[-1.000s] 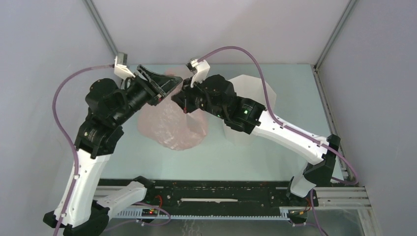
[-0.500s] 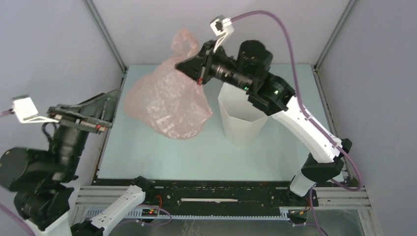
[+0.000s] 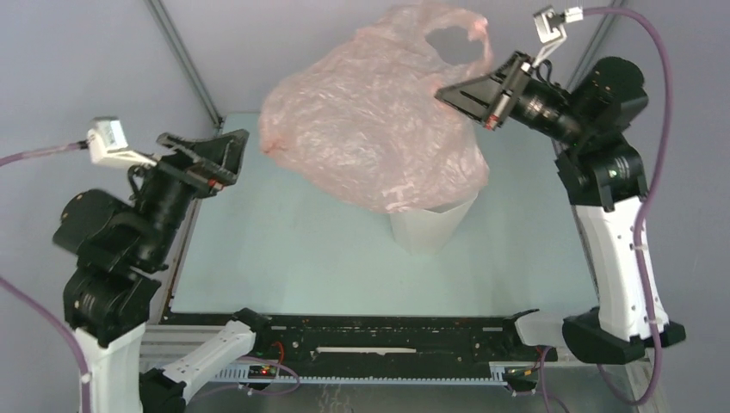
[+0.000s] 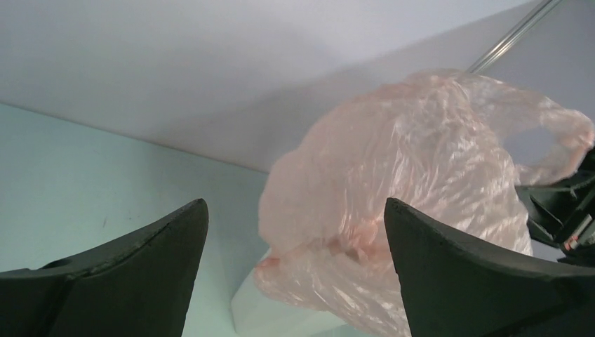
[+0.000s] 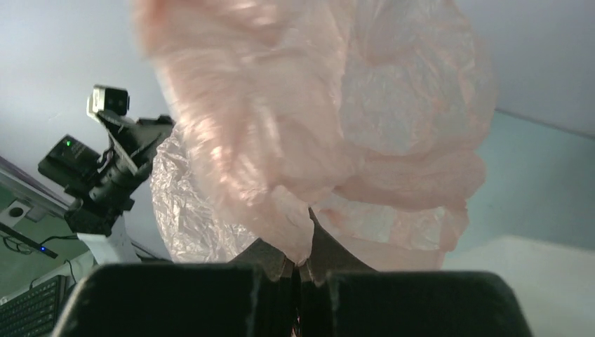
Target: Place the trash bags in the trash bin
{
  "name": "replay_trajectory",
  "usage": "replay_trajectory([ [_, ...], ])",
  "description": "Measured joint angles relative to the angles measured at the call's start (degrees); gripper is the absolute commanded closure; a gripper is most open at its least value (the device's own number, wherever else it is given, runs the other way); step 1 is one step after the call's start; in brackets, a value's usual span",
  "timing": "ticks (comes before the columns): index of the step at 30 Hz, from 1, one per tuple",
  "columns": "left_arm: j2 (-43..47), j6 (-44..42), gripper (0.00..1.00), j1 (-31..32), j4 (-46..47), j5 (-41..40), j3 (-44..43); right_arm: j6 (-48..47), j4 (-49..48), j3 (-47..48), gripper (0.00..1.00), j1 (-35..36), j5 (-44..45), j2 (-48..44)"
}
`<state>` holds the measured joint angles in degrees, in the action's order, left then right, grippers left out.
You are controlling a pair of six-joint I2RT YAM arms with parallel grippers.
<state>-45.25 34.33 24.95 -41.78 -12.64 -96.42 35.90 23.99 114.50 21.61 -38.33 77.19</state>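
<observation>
The pale-pink trash bag (image 3: pixel 370 138) hangs in the air, held high by my right gripper (image 3: pixel 460 93), which is shut on its film near a handle loop (image 3: pixel 456 39). The bag's bottom droops over the rim of the white trash bin (image 3: pixel 426 228), hiding most of the bin's opening. In the right wrist view the bag (image 5: pixel 316 119) fills the frame above the shut right gripper (image 5: pixel 300 270). My left gripper (image 3: pixel 215 155) is open and empty at the table's left edge, apart from the bag. The left wrist view shows the bag (image 4: pixel 407 182) and the bin (image 4: pixel 281 316) beyond the open left gripper (image 4: pixel 295 217).
Metal frame posts (image 3: pixel 185 64) stand at the back corners. The pale green table (image 3: pixel 284 258) is enclosed by grey walls. A black rail (image 3: pixel 387 331) runs along the near edge.
My right gripper has lifted the bag up and to the right, over the bin. My left arm has risen and turned toward the bag, still open.
</observation>
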Motion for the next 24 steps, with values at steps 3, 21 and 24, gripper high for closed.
replay_trajectory([
  [3,-3.4,0.9,0.0,0.0,0.9,2.1,0.0,0.6,3.2,-5.6,1.0,-6.7,-4.5,-5.4],
  [21,-17.3,9.2,0.0,0.1,10.3,18.2,0.0,-8.5,20.1,-2.6,1.0,-25.8,-5.4,-12.3],
  [24,-19.3,9.3,0.0,0.4,11.0,21.0,-0.2,-8.7,19.8,1.6,1.0,-25.8,-5.2,-9.6],
])
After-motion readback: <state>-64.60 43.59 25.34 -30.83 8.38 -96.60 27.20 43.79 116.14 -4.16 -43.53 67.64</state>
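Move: The left hand, open and empty, has the middle of the puffed-out trash bag about 14 cm ahead, 23 cm to its right and roughly 3 cm lower; the trash bin stands about 20 cm ahead of that hand, 35 cm right and 39 cm below. The right hand already pinches the bag near a handle, with the bag's middle some 12 cm to its left, 3 cm ahead and 6 cm lower. From that hand the bin is 8 cm ahead, level sideways and about 43 cm down. Rightward, the right hand draws the pinched trash bag about 12 cm, dipping a little and then rising again near the end, while it turns some 20 degrees clockwise with the fingers shut. The left hand, fingers wide open, follows to the right and forward towards the bag's near-left side, sinking slightly, turning clockwise and tipping down; it isn't seen to touch the bag. ##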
